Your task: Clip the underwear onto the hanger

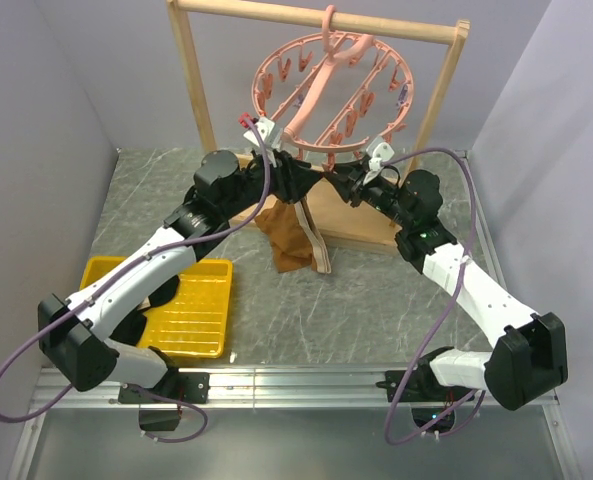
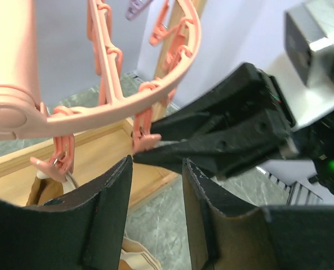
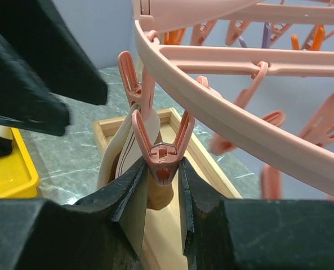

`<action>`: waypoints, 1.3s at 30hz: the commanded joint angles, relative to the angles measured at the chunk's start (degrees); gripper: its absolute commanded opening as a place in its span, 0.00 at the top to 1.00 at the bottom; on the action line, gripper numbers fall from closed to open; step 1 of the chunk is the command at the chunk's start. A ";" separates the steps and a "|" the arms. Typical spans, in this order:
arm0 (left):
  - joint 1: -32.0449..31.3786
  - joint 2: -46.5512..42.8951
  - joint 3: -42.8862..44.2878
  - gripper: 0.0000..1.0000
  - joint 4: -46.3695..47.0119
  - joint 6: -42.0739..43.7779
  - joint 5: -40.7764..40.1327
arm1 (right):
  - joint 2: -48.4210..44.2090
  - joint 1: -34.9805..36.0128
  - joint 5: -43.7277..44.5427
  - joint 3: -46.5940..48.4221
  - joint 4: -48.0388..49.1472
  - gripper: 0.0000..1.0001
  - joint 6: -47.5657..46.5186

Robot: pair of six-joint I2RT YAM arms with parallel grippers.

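The pink ring hanger (image 1: 326,95) hangs by its hook from the wooden rack. The brown underwear (image 1: 291,235) with its beige waistband dangles under the ring's near rim. My right gripper (image 1: 344,182) is at that rim. In the right wrist view it (image 3: 162,166) is shut on a pink clip (image 3: 162,160), with the waistband (image 3: 127,149) just behind the clip. My left gripper (image 1: 301,178) sits close beside it, under the ring (image 2: 121,101). It (image 2: 157,163) is open and empty. The waistband (image 2: 138,256) shows below its fingers.
The wooden rack (image 1: 191,80) has a box base (image 1: 361,225) on the grey marble table. A yellow tray (image 1: 191,310) lies at the near left, partly under my left arm. Grey walls close in on both sides.
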 commanded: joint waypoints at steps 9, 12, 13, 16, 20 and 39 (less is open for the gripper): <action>-0.92 4.37 5.19 0.60 1.94 -5.60 -7.38 | -2.47 2.13 4.78 0.88 -0.67 0.81 -0.52; -0.92 4.73 5.72 0.60 2.37 -6.39 -7.65 | -2.29 3.01 6.70 0.79 -0.84 0.82 -0.87; -0.92 4.82 5.46 0.61 2.73 -6.91 -7.48 | -2.20 3.19 6.97 0.79 -1.02 0.82 -0.96; -1.10 4.38 4.76 0.61 4.22 -7.10 -7.65 | -2.12 3.80 8.55 0.79 -1.02 0.84 -1.31; -1.01 5.78 7.12 0.60 2.38 -8.76 -8.88 | -2.20 4.50 11.19 1.22 -1.28 0.86 -1.84; -1.01 9.21 9.94 0.57 -0.43 -13.78 -13.10 | -2.20 8.63 19.71 1.67 -3.83 0.90 -4.30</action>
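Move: Just ahead and to the right of the left hand's half-open fingers, some 3 cm each way and about level, is the clip whose end the right hand already grips. The clip holding the underwear's waistband hangs 5 cm to the left and 1 cm farther out from that gripped clip; the underwear's middle lies about 2 cm ahead, 4 cm left and 15 cm below the left hand. The hanger ring's middle is roughly 16 cm ahead and 4 cm right of the left hand. Easing the left hand about 5 cm, mainly forward and slightly down and right, in two short pushes towards the gripped clip, while it tips down and turns counter-clockwise some 15 degrees in all; its fingers stay part open and one tip ends right beside the clip. The right hand keeps its pinch, first almost still, then turns about 15 degrees clockwise and edges a centimetre or so forward, slightly down and right. ##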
